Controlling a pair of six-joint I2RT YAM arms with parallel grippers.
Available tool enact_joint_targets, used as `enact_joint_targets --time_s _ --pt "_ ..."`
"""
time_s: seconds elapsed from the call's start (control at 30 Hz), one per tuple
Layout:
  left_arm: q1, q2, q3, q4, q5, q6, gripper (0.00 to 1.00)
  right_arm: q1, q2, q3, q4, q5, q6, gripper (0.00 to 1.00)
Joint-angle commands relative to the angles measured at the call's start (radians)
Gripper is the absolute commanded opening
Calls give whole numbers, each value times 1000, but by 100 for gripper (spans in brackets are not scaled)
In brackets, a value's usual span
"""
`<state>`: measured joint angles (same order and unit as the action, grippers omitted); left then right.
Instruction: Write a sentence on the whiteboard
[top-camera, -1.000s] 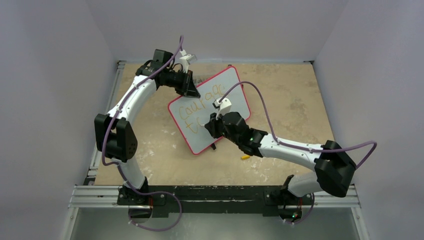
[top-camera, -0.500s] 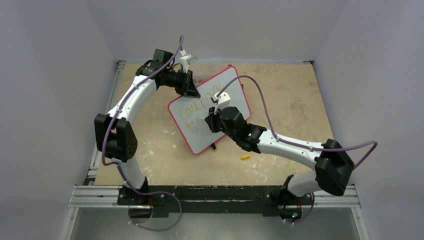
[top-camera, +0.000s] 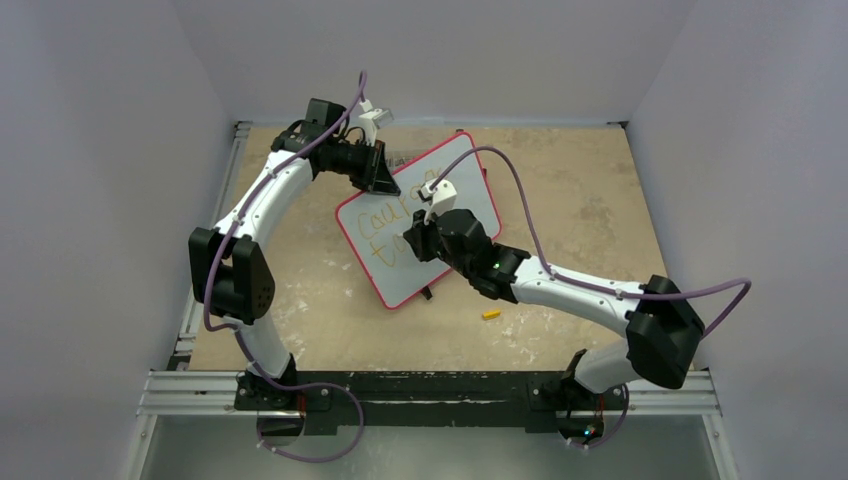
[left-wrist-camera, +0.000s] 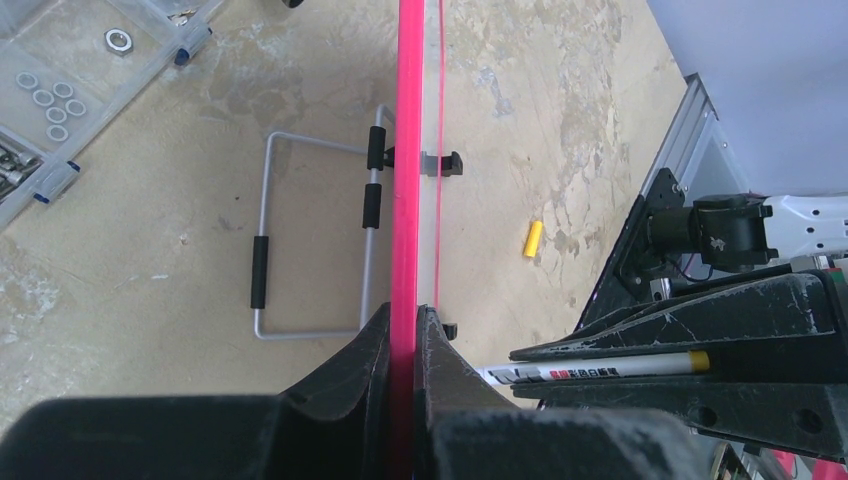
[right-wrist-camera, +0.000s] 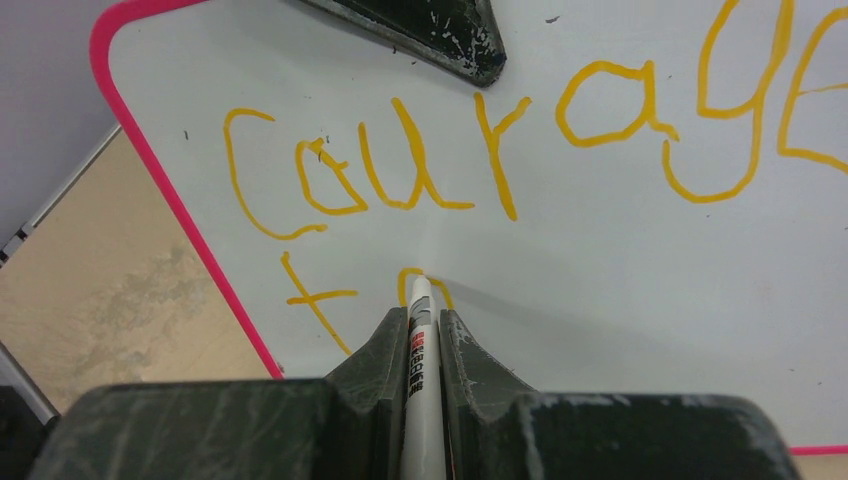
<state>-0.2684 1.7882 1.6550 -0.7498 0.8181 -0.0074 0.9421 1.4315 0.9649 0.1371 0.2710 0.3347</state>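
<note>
The whiteboard (top-camera: 470, 180) stands tilted on the table, its pink rim edge-on in the left wrist view (left-wrist-camera: 408, 150). My left gripper (top-camera: 385, 178) (left-wrist-camera: 402, 312) is shut on that rim at the board's upper left edge. The sentence (right-wrist-camera: 500, 140) reads "courage" in orange-yellow, with a "t" and a partly drawn "o" (right-wrist-camera: 320, 297) on the line below. My right gripper (top-camera: 412, 243) (right-wrist-camera: 422, 312) is shut on a white marker (right-wrist-camera: 420, 340), and the marker's tip touches the board at the top of the "o". The marker (left-wrist-camera: 600, 368) also shows in the left wrist view.
A small yellow cap (top-camera: 490, 314) (left-wrist-camera: 534, 238) lies on the table near the board's lower right corner. Behind the board a wire stand (left-wrist-camera: 262, 250) rests on the table. A clear box of nuts and washers (left-wrist-camera: 50, 100) sits further back.
My right gripper has moved a little up and left across the board with the marker. The left gripper and the board have stayed put.
</note>
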Motion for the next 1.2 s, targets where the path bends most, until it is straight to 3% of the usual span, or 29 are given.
enact_joint_targets --time_s 0.0,0.43,0.67,1.17 --pt "-18 -17 -23 -46 -56 24 0 -5 21 23 74 -28 14 0" --pt "-18 -19 -27 -42 -70 19 0 -5 -78 -3 41 -62 10 0" --pt "-20 -18 -34 -45 -73 18 0 -11 -142 -33 -5 -5 -18 0" --pt "-26 -1 -23 -58 -76 -15 0 -159 -254 -151 -25 -52 -41 0"
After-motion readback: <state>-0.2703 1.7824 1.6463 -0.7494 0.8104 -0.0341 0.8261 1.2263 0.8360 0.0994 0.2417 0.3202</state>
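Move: The right hand holds the marker. The blank spot after the "o" lies some 4 cm ahead and 4 cm right of the hand, about 1 cm below. The "o" being drawn is about 2 cm ahead, 2 cm left and 3 cm lower; the "t" is level ahead, 6 cm left and 4 cm lower. "Courage" is centred 6 cm ahead, straight on, 3 cm higher. From the left hand, the blank spot is 7 cm back, 8 cm right and 7 cm lower. Creeping barely half a centimetre leftward, the right hand rounds off the "o" with the marker tip on the whiteboard, then lifts up and slightly back, about 4 cm in all, taking the tip off. It swings some 7 cm right towards the blank spot after the "o", sinking and edging forward as it turns slightly clockwise, fingers keeping the marker. The left hand still pinches the board's top edge. ##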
